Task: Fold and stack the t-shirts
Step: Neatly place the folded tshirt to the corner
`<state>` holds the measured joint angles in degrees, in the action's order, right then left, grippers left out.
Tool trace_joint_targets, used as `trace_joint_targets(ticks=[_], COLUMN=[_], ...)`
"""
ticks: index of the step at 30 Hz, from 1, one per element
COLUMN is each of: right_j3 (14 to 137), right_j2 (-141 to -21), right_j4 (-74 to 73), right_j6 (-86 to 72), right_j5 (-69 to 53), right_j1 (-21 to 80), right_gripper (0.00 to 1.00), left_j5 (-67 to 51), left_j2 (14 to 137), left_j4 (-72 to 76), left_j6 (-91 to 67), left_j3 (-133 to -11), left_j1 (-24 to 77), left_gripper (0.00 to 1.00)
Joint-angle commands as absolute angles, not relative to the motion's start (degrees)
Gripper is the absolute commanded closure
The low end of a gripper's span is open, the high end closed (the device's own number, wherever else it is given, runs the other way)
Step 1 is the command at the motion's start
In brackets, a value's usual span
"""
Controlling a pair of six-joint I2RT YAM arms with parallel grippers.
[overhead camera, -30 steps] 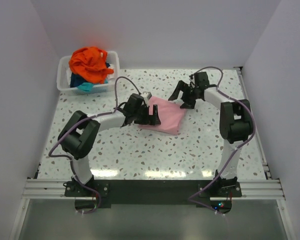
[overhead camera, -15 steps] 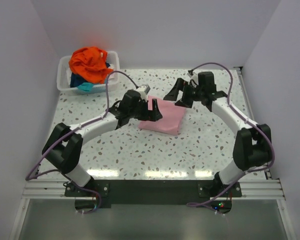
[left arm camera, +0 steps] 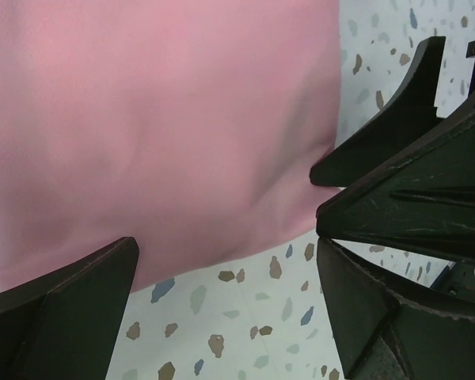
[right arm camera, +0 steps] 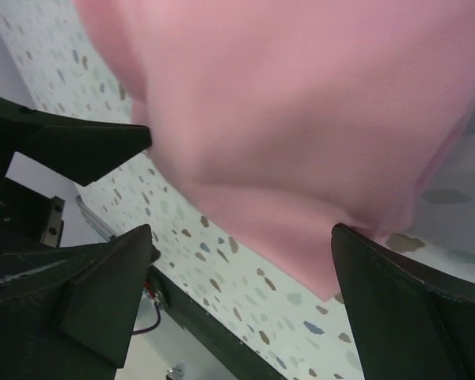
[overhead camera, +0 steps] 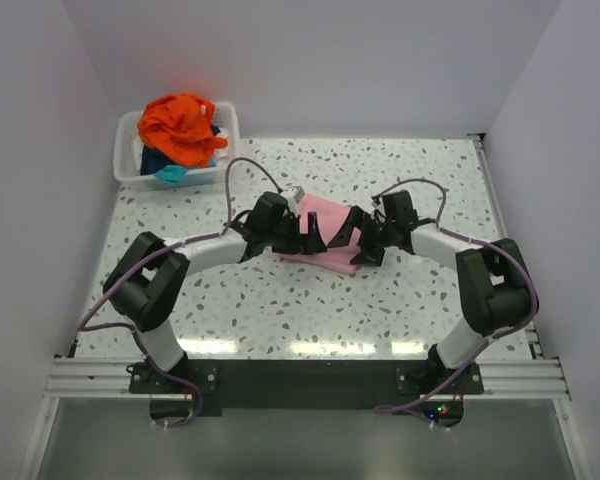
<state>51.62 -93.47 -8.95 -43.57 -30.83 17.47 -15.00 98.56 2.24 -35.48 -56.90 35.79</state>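
A folded light pink t-shirt (overhead camera: 326, 216) lies flat mid-table. My left gripper (overhead camera: 308, 238) hovers open over its near left edge, and my right gripper (overhead camera: 353, 243) hovers open over its near right edge, the two facing each other. In the left wrist view the pink shirt (left arm camera: 158, 119) fills the upper left, and the left gripper (left arm camera: 227, 265) spans its edge and bare table. The right wrist view shows the pink shirt (right arm camera: 301, 103) beneath the right gripper (right arm camera: 241, 235). Neither gripper holds any cloth. An orange t-shirt (overhead camera: 180, 124) tops teal (overhead camera: 170, 173) and dark blue cloth.
The white bin (overhead camera: 132, 168) holding the other shirts stands at the back left corner of the speckled table (overhead camera: 280, 310). White walls close in on both sides and the back. A black rail (overhead camera: 300, 380) runs along the near edge by the arm bases.
The right arm swung from behind the pink shirt to its near right edge. The left gripper drew slightly nearer along the left edge. Both stayed open.
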Motion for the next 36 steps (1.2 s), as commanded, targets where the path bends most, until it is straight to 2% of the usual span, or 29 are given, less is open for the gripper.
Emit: trace_joint_targets(ticks=[1, 9, 16, 23, 27, 36], right_j3=[48.44, 45.18, 49.03, 49.75, 50.10, 56.69], right_j2=[-94.66, -92.73, -85.18, -77.35, -78.04, -88.31], right_j4=[-8.79, -10.98, -18.27, -24.08, -23.64, -24.87], right_j6=[-42.72, -37.89, -32.35, -32.78, -34.63, -36.03], right_j5=[-30.76, -29.00, -26.29, -14.78, -11.25, -1.15], right_j1=[16.62, 12.13, 11.95, 13.97, 16.43, 23.02], right_gripper=[0.01, 0.01, 0.01, 0.01, 0.01, 0.01], left_j5=[-13.62, -10.99, -7.65, -0.18, 10.78, 25.04], left_j2=[100.45, 99.15, 86.34, 73.40, 68.65, 57.14], left_j4=[6.51, 5.45, 1.42, -7.98, -17.63, -30.66], left_j6=[-36.91, -37.26, -37.00, -37.53, -39.20, -45.70], left_j3=[-56.51, -50.37, -47.37, -47.37, -48.51, -46.59], left_j1=[35.60, 35.24, 35.24, 35.33, 35.25, 35.16], left_gripper=[0.00, 0.00, 0.00, 0.00, 0.00, 0.00])
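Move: The folded pink t-shirt's middle lies about 2 cm ahead and 2 cm right of the left hand, 5 cm below; its near-left corner is some 7 cm left and 4 cm back of that hand. The white bin stands roughly 30 cm left and 21 cm ahead. From the right hand, the t-shirt's middle is about 3 cm ahead and 4 cm left, 5 cm below, and its near-right corner 6 cm back and 2 cm right. Keep both grippers wide open and lower them some 4 cm towards the t-shirt while easing them apart. Then lift the left about 12 cm and swing it away leftwards, 15 cm in all and a little back, fingers turning some 30 degrees counter-clockwise. Raise the right about 5 cm, then let it sink again near the right edge, ending 5 cm right of its start, fingers tipping steeper. ##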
